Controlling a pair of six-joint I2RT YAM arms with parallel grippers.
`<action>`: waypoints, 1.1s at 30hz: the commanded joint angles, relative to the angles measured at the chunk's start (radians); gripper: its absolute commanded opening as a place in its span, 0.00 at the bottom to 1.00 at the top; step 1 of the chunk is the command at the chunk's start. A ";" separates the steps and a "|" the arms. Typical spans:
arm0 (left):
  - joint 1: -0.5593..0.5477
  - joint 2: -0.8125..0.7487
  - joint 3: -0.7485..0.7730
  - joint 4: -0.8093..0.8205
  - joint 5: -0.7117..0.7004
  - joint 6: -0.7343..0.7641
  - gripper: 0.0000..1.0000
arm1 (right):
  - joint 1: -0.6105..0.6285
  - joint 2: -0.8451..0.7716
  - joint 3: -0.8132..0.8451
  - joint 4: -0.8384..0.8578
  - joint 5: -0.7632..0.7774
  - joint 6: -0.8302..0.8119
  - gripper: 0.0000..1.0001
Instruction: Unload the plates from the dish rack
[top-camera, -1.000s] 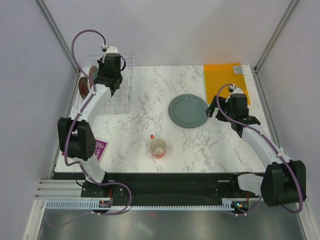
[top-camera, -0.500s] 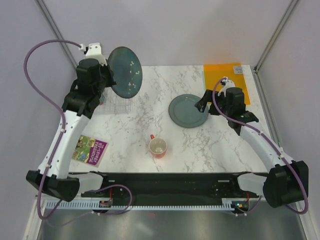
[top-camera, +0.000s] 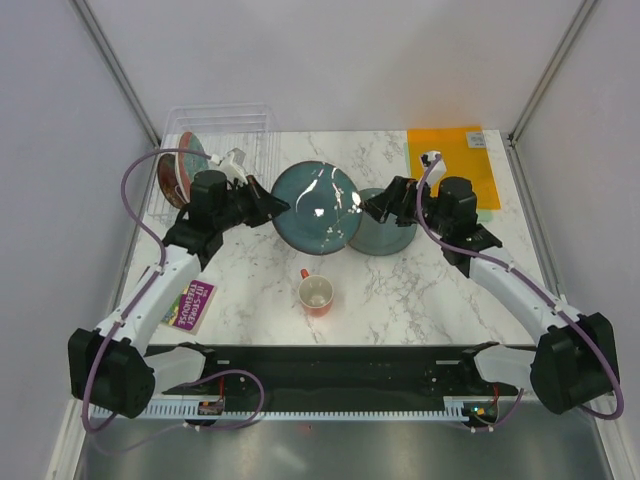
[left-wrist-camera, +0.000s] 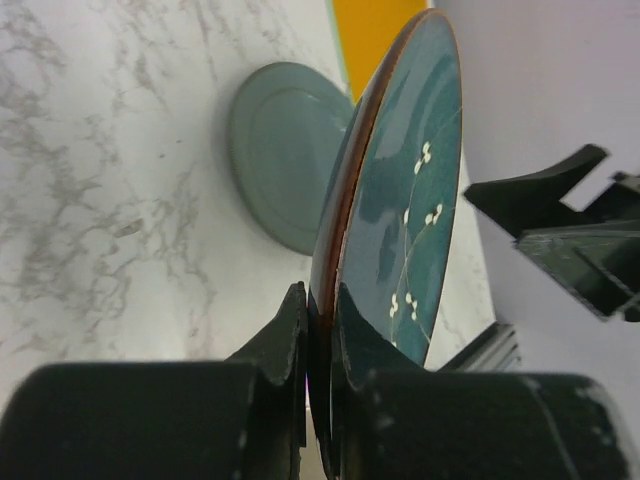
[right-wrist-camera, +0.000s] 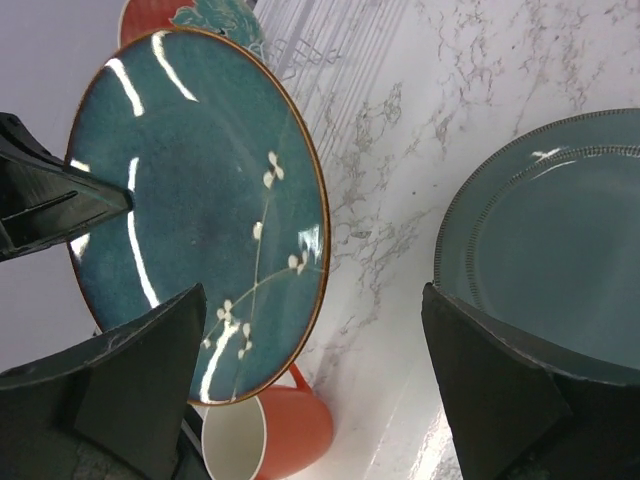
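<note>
My left gripper (top-camera: 268, 208) is shut on the rim of the dark teal plate (top-camera: 317, 207) and holds it roughly flat above the table's middle. The left wrist view shows its jaws (left-wrist-camera: 322, 330) pinching the plate (left-wrist-camera: 400, 200). My right gripper (top-camera: 378, 205) is open, just right of the teal plate, its jaws (right-wrist-camera: 312, 300) facing the plate's right rim. The grey-green plate (top-camera: 398, 238) lies flat on the table under the right gripper. The clear dish rack (top-camera: 215, 125) stands at the back left with a red floral plate (top-camera: 180, 170) upright in it.
A small red mug (top-camera: 316, 294) stands below the held plate, nearer the front. A flat orange sheet (top-camera: 445, 160) lies at the back right. A purple booklet (top-camera: 190, 305) lies at the front left. Grey walls close the sides.
My left arm has lifted the teal plate out of the rack and swung it right and down to the table's middle. My right gripper has moved left toward the plate.
</note>
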 joint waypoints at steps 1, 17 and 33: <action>0.001 -0.081 -0.008 0.473 0.172 -0.236 0.02 | 0.011 0.040 -0.028 0.129 -0.030 0.063 0.96; -0.016 -0.097 -0.186 0.648 0.198 -0.346 0.02 | 0.037 0.137 -0.077 0.374 -0.144 0.173 0.54; -0.014 -0.123 -0.042 0.067 -0.198 0.155 0.81 | -0.107 0.011 0.008 0.060 0.116 -0.012 0.00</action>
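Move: The left hand already pinches the left rim of a plate, with the waiting right gripper some 22 cm to its right at about its height. From the open right gripper, the held plate's middle is about 14 cm left, level fore and aft and a touch lower; the plate on the table lies roughly 7 cm ahead, 3 cm right and 18 cm below; the mug is some 16 cm back, 13 cm left and 14 cm below. The left hand carries the held plate about 2.5 cm right, lifting some 3 cm and sinking again as it rolls its left side down about 15 degrees, while the right hand reaches about 4 cm left and pinches the plate's free right rim. Once both hold it, the left fingers open and let go, easing back left about a centimetre, and the right hand draws the plate back some 4 cm to the right and 2 cm down, over the table plate's near-left part. ##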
